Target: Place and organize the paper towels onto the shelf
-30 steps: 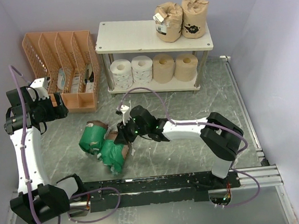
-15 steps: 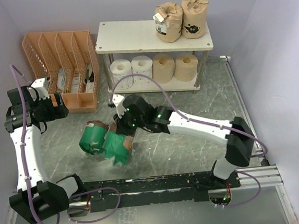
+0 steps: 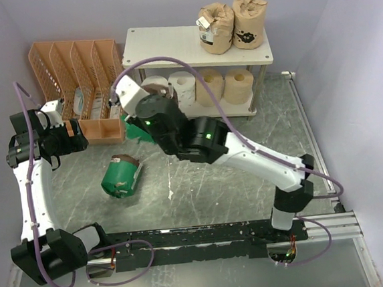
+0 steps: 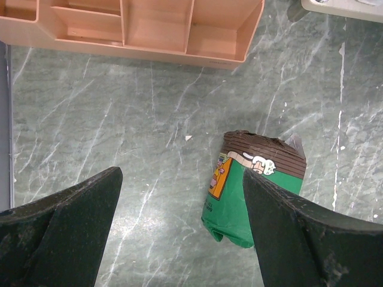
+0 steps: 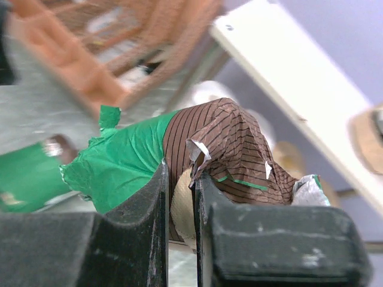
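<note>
My right gripper (image 3: 139, 125) is shut on the brown end of a green-wrapped roll (image 3: 135, 132) and holds it in the air in front of the shelf's (image 3: 170, 49) left side. In the right wrist view the fingers (image 5: 149, 203) pinch the torn brown wrapping of that roll (image 5: 128, 155). The second green-wrapped roll (image 3: 121, 177) lies on the floor and shows in the left wrist view (image 4: 254, 191). My left gripper (image 4: 179, 239) is open and empty above the floor beside it. Two tan-wrapped rolls (image 3: 216, 28) stand on the top board. Two white (image 3: 183, 87) and two tan rolls (image 3: 238, 85) stand on the lower board.
An orange slotted file organizer (image 3: 79, 86) stands left of the shelf, close to my left gripper (image 3: 77, 141), and shows in the left wrist view (image 4: 131, 27). Purple walls close in the sides. The right arm stretches across the middle of the floor.
My right gripper has lifted one green-wrapped roll off the floor and carried it up and back toward the shelf's left side. The other green roll stays on the floor. The left arm has not moved.
</note>
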Available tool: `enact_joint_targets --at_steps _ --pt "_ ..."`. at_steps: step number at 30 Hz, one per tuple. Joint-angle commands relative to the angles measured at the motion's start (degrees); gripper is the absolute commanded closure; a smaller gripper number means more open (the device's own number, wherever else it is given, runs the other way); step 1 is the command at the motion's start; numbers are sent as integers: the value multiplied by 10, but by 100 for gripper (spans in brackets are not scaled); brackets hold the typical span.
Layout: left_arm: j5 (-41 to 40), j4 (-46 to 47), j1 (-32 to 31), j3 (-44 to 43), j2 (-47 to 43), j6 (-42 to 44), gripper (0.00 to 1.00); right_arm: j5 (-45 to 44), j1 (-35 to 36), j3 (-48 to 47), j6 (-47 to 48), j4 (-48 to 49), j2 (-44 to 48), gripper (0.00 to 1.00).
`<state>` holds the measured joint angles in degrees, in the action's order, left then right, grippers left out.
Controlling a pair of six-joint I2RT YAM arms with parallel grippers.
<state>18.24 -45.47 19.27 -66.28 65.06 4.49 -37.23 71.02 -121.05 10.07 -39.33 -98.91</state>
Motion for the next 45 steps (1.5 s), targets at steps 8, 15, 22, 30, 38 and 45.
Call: enact_joint_targets --at_steps 8,15,22,30,38,45 --pt "-1 12 5 -4 7 4 6 -220 -8 110 561 463 10 100" --pt "9 10 4 -12 16 1 6 -155 -45 -10 649 468 -51 100" --pt "13 6 4 -18 17 -1 6 -54 -128 -94 628 433 -80 100" --pt "0 12 4 -17 13 -5 6 109 -217 -105 535 420 -112 100" --pt "-10 17 5 -12 -2 -6 6 192 -277 -109 461 405 -146 100" --pt "-15 19 5 -6 -5 -5 6 182 -312 -52 472 408 -122 100"
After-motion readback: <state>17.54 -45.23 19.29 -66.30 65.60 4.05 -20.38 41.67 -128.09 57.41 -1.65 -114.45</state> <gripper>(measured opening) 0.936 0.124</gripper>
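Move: The right hand already holds a green-wrapped roll; the free spot on the shelf top lies about 27 cm ahead, 8 cm right and 3 cm below it. The labelled brown roll stands some 12 cm right of that spot, and the bird-print brown roll about 12 cm farther right. From the left hand, the spot is roughly 23 cm ahead, 36 cm right and 16 cm up. The right hand keeps its grip, carrying the green roll forward about 24 cm, rising then dipping over the shelf top. ##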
